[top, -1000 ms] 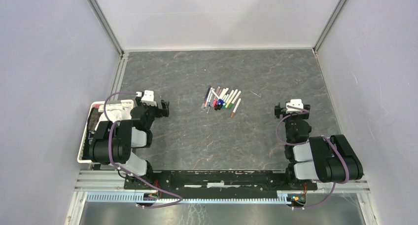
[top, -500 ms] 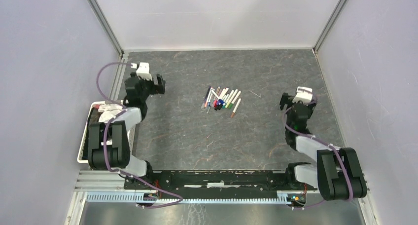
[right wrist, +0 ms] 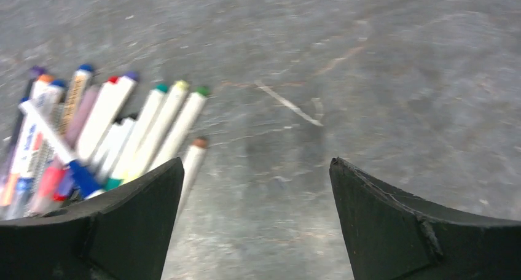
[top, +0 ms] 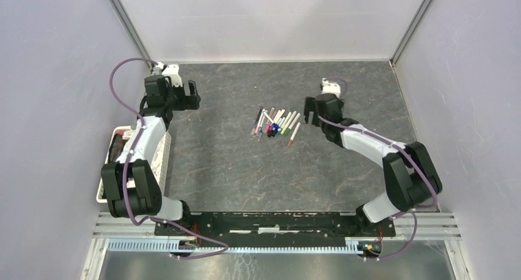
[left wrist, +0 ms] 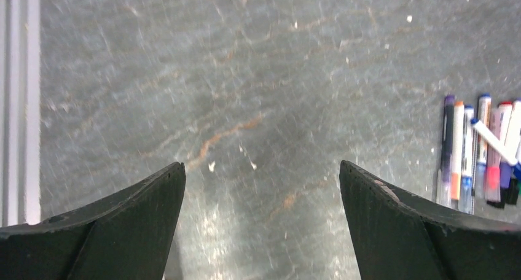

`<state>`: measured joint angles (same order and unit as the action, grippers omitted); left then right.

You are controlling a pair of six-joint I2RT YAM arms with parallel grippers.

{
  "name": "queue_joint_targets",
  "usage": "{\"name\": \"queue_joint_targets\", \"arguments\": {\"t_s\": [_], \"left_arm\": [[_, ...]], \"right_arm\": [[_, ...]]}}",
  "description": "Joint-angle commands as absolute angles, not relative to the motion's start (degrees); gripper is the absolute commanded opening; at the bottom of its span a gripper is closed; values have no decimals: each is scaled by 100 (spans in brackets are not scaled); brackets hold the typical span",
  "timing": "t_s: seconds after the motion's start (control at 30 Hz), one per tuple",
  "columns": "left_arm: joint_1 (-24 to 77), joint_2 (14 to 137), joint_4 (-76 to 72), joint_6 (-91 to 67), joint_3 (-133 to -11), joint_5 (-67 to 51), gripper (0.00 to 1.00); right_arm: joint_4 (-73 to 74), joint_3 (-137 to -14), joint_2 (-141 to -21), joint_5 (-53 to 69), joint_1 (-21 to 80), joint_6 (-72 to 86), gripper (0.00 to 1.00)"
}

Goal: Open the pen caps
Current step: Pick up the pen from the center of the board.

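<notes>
The pens (top: 276, 123) lie side by side in a loose bundle at the table's middle, white and clear barrels with coloured ends. The pen caps (top: 271, 131) sit on the pens' near ends, red, blue, green and dark. My left gripper (top: 184, 101) hovers open well to the left of the bundle; its wrist view catches the pens (left wrist: 482, 151) only at the right edge, with bare table under the left gripper (left wrist: 260, 164). My right gripper (top: 321, 117) hangs open just right of the bundle. In its wrist view the pens (right wrist: 104, 132) lie beside the left finger, and the right gripper (right wrist: 257, 160) holds nothing.
A white basket (top: 104, 188) with dark items stands at the left edge beside the left arm. A thin white sliver (right wrist: 289, 105) lies on the dark stone-patterned table (top: 246, 169) right of the pens. White walls and metal rails enclose the table.
Both arms have stretched away from their bases. The left gripper went up to the far left; the right gripper swung left, up to the pen bundle. Both stayed open.
</notes>
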<state>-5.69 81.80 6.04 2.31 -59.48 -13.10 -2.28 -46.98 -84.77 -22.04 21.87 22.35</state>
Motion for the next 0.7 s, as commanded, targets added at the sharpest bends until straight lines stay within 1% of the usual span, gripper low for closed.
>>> {"name": "queue_joint_targets", "arguments": {"t_s": [0.0,0.17,0.43,0.5,0.67], "left_arm": [[-618,7916,1466,451,-6065,-1441,100],[-648,7758,1724,584,-6056,-1397,100],[-651,7670,2078,746,-6176,-1430,100],[-657,7628,2129,786,-6179,-1446,100],[-657,7532,2351,987,-6166,-1648,100]], "right_arm": [[468,-5417,-9044,-2270,2772,2576,92],[754,-5912,-9723,-2240,3215,2744,74],[929,-6067,-10151,-2391,3585,3093,55],[987,-6069,-10227,-2499,3631,3205,52],[973,-6155,-10484,-2576,3630,3296,52]]}}
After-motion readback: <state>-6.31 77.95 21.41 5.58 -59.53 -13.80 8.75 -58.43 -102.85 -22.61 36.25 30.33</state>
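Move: The brown-capped pen at the near right of the row lies roughly 10 cm to the left of my right hand, about 1 cm back and 10 cm below. The green-capped pen is about 5 cm farther out than it and 1 cm to its left; the lime-capped one is 3 cm to its left, 5 cm farther out. My left hand has the brown-capped pen about 38 cm to its right, 5 cm back and 18 cm below. I sweep my right hand left about 10 cm to the brown-capped pen, first nearly level, then sinking some 7 cm and drawing back 3 cm, tips tilting down about 15 degrees. Its fingers close to about half open, coming astride the pen without gripping. Meanwhile I draw my left hand back 5 cm and slightly down, still open. ##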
